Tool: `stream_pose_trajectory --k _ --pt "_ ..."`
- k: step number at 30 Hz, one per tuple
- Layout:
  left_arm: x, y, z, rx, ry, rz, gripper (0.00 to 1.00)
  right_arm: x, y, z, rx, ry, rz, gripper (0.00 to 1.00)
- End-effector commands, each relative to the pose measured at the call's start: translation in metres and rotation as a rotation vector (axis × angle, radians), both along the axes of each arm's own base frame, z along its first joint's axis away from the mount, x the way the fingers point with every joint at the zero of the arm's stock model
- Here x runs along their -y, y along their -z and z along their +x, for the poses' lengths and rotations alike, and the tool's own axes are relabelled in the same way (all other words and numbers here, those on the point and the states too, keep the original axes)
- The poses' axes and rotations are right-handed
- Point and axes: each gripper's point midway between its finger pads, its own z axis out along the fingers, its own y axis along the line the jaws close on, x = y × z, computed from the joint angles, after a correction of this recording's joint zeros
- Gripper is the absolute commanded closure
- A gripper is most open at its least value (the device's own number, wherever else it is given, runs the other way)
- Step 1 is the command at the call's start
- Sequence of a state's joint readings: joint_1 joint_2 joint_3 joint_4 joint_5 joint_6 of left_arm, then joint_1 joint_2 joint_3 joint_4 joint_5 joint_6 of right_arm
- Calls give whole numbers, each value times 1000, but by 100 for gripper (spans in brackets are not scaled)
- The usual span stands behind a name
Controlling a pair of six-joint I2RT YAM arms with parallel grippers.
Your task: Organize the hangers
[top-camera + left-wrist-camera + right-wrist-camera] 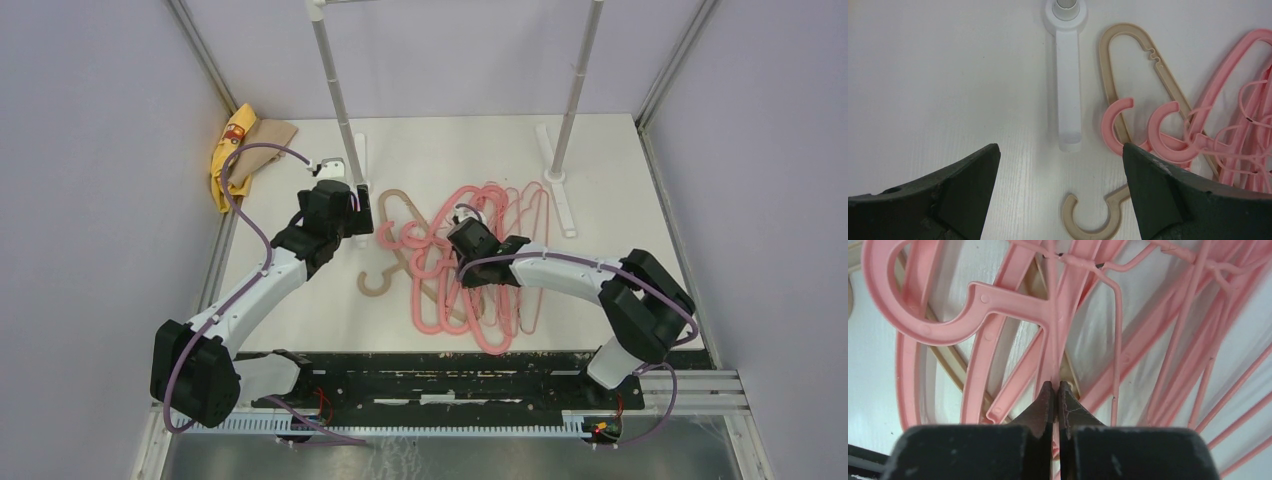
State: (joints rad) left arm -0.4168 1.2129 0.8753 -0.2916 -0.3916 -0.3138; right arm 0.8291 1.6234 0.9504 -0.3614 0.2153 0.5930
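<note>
A tangled pile of pink hangers point(480, 262), thick and thin wire, lies mid-table with a tan hanger point(378, 284) under its left side. My right gripper point(463, 238) is down in the pile. In the right wrist view it point(1056, 385) is shut on a thin pink wire hanger point(998, 302), with wire hangers point(1193, 300) to the right. My left gripper point(360, 215) is open and empty beside the left rack pole. In its wrist view it point(1059, 147) hovers above the tan hook point(1091, 230), with two pink hooks point(1160, 137) to the right.
A white rack foot point(1068, 90) runs between my left fingers. Two upright rack poles point(335, 80) point(578, 85) stand at the back. A yellow-and-tan cloth point(238, 150) lies at the back left corner. Walls close in on both sides.
</note>
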Motion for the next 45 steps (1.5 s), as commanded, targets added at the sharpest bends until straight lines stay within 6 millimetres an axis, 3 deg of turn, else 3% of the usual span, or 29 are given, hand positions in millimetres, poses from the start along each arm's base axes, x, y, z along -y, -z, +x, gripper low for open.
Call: stream_pose_trajectory --k 1,9,12,21,26,31,36,39,45 --pt "-2 -8 1 33 -39 -25 1 8 -43 4 91 22 32 99" --pt "-4 -10 0 39 -54 -27 1 18 -126 -5 223 33 180 99" --pt "-5 -12 -1 45 -58 -31 1 12 -169 1 301 17 257 99" --pt "-4 -17 1 59 -64 -44 1 -46 -329 79 435 -71 722 99" --pt "-12 -23 -1 82 -91 -31 1 -60 -394 103 524 -165 851 99" --pt "-13 -26 -3 92 -99 -30 1 -62 -425 116 555 -194 950 99" --pt "-14 -24 -3 88 -105 -29 1 -57 -437 116 595 -224 987 99" --pt "-13 -22 -1 80 -104 -27 1 -42 -444 125 641 -168 1001 99" --pt "-15 -19 -3 70 -109 -18 1 -6 -446 165 640 12 1069 99"
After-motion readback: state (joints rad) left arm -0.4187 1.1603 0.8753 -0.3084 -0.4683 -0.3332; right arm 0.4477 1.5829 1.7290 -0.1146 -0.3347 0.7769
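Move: The right hand already pinches a thin pink hanger low over the pile. The middle of the rack's rail is about 27 cm ahead, 2 cm left and roughly 55 cm above it. The right post's foot is some 27 cm ahead and 18 cm right; the brown hanger's middle is about 7 cm ahead and 7 cm left, both 3 cm lower. From the left hand, the rail's middle lies about 18 cm ahead, 18 cm right and 43 cm up. The right arm lifts the pinched hanger some 40 cm and 15 forward towards the rail, fingers swinging up leftward. ##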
